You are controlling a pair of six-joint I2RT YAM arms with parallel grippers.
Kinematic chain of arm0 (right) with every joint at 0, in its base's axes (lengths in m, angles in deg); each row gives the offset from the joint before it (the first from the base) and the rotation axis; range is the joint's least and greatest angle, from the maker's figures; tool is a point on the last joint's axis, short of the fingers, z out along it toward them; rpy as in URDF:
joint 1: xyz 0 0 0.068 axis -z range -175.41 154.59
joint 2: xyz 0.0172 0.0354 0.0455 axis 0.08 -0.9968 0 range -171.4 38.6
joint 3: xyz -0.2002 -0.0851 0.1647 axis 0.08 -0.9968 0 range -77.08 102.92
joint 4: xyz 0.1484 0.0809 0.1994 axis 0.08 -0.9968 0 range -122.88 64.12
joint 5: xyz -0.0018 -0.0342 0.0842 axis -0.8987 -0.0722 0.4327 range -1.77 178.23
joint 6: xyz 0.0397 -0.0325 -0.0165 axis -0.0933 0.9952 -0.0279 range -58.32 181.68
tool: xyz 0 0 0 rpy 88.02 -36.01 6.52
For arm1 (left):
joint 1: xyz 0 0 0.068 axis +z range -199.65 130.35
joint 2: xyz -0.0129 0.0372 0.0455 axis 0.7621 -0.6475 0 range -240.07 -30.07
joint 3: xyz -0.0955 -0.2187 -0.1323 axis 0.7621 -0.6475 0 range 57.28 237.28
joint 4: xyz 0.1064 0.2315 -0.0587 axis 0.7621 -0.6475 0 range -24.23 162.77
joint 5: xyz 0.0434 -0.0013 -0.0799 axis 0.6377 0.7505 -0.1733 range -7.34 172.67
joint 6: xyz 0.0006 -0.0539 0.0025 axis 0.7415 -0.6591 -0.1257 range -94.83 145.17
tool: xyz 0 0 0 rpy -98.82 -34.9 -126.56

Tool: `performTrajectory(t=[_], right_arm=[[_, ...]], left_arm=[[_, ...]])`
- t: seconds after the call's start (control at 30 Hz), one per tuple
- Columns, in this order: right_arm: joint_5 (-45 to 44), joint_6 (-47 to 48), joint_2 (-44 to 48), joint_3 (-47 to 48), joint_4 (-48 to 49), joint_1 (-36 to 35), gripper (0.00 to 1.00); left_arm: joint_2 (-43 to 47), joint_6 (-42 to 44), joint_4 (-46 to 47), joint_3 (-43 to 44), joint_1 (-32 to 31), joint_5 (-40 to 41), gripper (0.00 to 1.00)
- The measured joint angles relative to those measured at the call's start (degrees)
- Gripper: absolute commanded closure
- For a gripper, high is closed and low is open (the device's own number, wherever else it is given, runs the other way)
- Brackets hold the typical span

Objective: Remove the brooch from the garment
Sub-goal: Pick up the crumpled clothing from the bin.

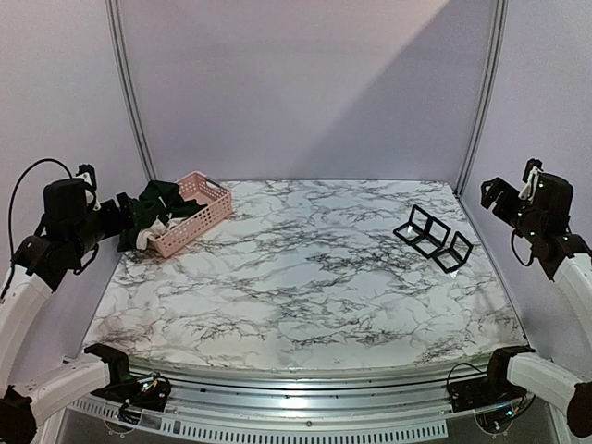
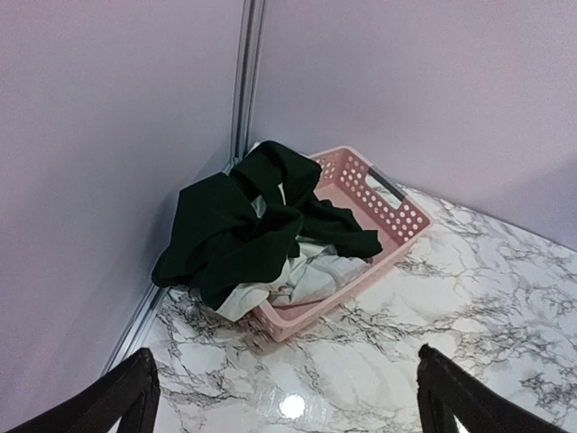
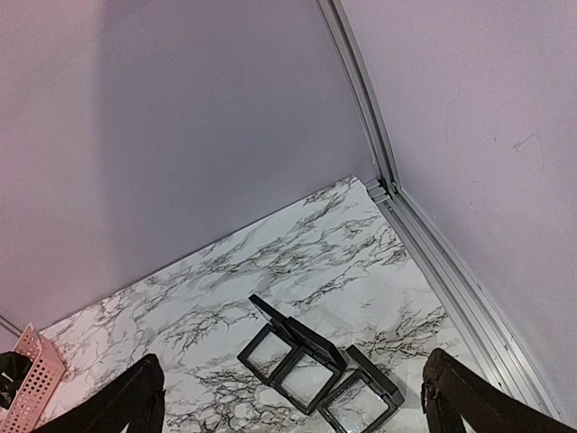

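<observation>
The garment (image 2: pixel 243 225), white with dark green sleeves, lies crumpled in and over the left end of a pink basket (image 2: pixel 379 203) at the table's back left; it also shows in the top view (image 1: pixel 159 211). Its print and the brooch are hidden in the folds. My left gripper (image 2: pixel 287 401) is open and empty, raised near the table's left edge in front of the garment (image 1: pixel 116 215). My right gripper (image 3: pixel 293 406) is open and empty, raised beyond the table's right edge (image 1: pixel 495 194).
The pink basket (image 1: pixel 197 215) stands slanted at the back left. Three open black display boxes (image 1: pixel 432 237) with clear panes lie at the right of the marble table (image 1: pixel 305 287); they also show in the right wrist view (image 3: pixel 315 365). Grey walls and metal posts enclose the table.
</observation>
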Motion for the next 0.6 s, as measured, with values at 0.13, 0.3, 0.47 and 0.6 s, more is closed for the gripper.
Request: performTrajectory(t=[0.13,0.3,0.47,0.6], right_arm=[[-0.33,0.0,0.98,0.02,0.02,0.0,0.01],[-0.37,0.0,1.09,0.04,-0.11,0.0,0.01],[-0.26,-0.04,1.11,0.17,-1.09,0.0,0.01],[0.96,-0.26,1.16,0.96,-2.62,0.0,0.01]], left_arm=[[-0.63,0.0,0.26,0.0,0.02,0.02,0.0],[-3.15,0.07,0.28,1.49,0.02,0.0,0.0],[-8.5,0.9,0.31,7.63,0.09,0.02,0.0],[-18.01,1.4,-0.22,18.18,0.13,0.0,0.0]])
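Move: The dark green clothing slumped over the near-left end of the pink bin lies about 20 cm ahead of the open left hand, some 5 cm to its left and roughly 21 cm lower. The bin's middle is about 24 cm ahead of that hand and 5 cm to its right, and the white cloth under the green is about 17 cm ahead and 1 cm to the left, both some 23 cm down. From the right hand the clothing lies about 85 cm to the left, 16 cm ahead and 21 cm below. The left hand, empty and wide open, first creeps forward about 1 cm at nearly the same height, then speeds up and climbs as it reaches out, some 6 cm forward and 5 cm up in all. That shortens the level distance to the green clothing and the bin but lifts the fingers higher above them, the wrist keeping its shallow downward slant and nothing yet being touched. ##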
